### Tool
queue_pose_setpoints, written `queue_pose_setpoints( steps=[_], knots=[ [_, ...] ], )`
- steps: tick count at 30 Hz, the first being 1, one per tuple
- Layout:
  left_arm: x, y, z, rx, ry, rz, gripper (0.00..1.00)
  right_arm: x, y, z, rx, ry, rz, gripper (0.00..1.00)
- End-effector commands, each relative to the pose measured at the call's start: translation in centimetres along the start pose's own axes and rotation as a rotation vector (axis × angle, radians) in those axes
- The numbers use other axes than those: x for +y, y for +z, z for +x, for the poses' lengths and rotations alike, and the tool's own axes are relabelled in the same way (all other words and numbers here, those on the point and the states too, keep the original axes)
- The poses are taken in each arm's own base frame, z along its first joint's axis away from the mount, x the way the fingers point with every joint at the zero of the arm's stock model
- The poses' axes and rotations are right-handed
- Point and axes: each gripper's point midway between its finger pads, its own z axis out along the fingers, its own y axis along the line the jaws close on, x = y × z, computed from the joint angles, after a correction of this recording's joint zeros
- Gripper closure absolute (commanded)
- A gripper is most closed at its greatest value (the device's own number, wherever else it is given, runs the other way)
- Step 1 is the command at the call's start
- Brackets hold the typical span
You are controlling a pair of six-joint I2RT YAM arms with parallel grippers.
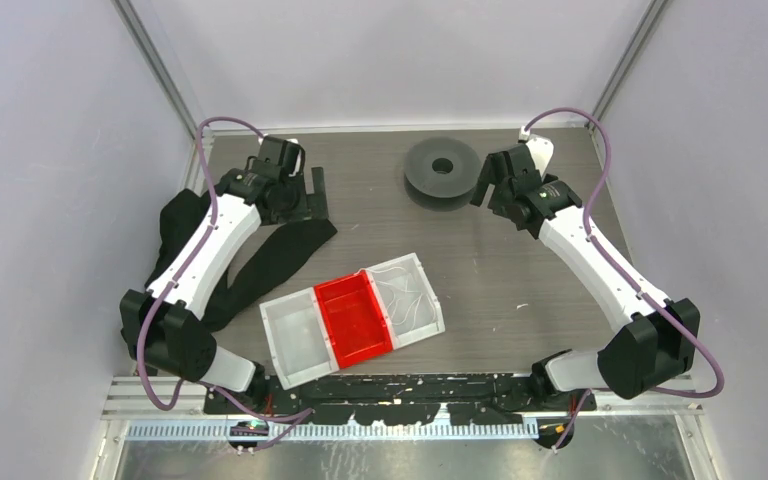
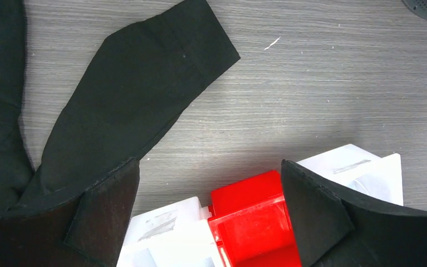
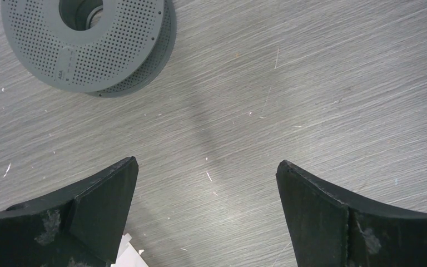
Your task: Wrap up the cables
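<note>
The cables (image 1: 406,291) are thin white wires curled loosely inside the right-hand white bin (image 1: 437,312) of a three-bin row in the middle of the table. My left gripper (image 1: 312,195) is open and empty at the far left, well away from the bins. In the left wrist view it (image 2: 208,183) hovers over bare table, with the bins at the bottom, between and behind its fingertips. My right gripper (image 1: 481,186) is open and empty beside the grey spool (image 1: 442,170). In the right wrist view it (image 3: 205,178) is over bare table, the spool (image 3: 89,44) ahead to its left.
A red bin (image 1: 355,318) sits between the cable bin and another white bin (image 1: 295,338); the red bin (image 2: 250,222) also shows in the left wrist view. A wide black fabric strap (image 1: 270,260) lies left of the bins and under the left arm. Walls enclose the table.
</note>
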Motion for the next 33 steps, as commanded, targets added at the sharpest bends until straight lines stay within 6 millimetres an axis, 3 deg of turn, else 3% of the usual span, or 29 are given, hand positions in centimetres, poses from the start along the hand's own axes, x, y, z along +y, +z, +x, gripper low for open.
queue_pose_setpoints(
  steps=[1, 17, 21, 29, 33],
  knots=[
    [-0.9, -1.1, -1.3, -0.067, -0.001, 0.057, 0.0, 0.4, -0.7, -1.2, -0.045, 0.029, -0.032, 0.0],
    [-1.2, -1.1, -1.1, -0.078, -0.006, 0.082, 0.0, 0.9, -0.3, -0.5, -0.029, 0.058, -0.057, 0.0],
    [-2.2, -0.7, -0.5, -0.062, -0.015, 0.145, 0.0, 1.3, 0.0, 0.2, -0.006, 0.1, -0.089, 0.0],
    [-8.5, -1.1, 0.5, 0.0, -0.072, 0.501, 0.0, 3.3, 2.6, 0.1, 0.119, 0.42, -0.358, 0.0],
    [-12.6, -0.3, -3.0, -0.094, -0.228, 0.705, 0.0, 3.9, 3.4, -0.9, 0.135, 0.484, -0.397, 0.0]
  ],
)
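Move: The white cables in the bin's right compartment lie about 17 cm right of the left hand and 14 cm back, some 18 cm below; from the right hand they are about 20 cm left, 15 cm back and 19 cm below. The red compartment sits some 9 cm left of the cables and 4 cm nearer the bases. From the left hand, the black sleeve is about 10 cm left and 7 cm back; from the right hand, the grey spool is some 10 cm ahead and 8 cm left. The empty left hand barely stirs at first, then sweeps about 7 cm to the right towards the cables' side of the bin, sinking only slightly, while its wrist rolls its left side down some 20 degrees and turns a little clockwise. The right hand, also empty, sinks about 4.5 cm towards the table near the spool and eases a little forward late on, rolling its left side up some 25 degrees; both grippers stay wide open and neither touches anything. ##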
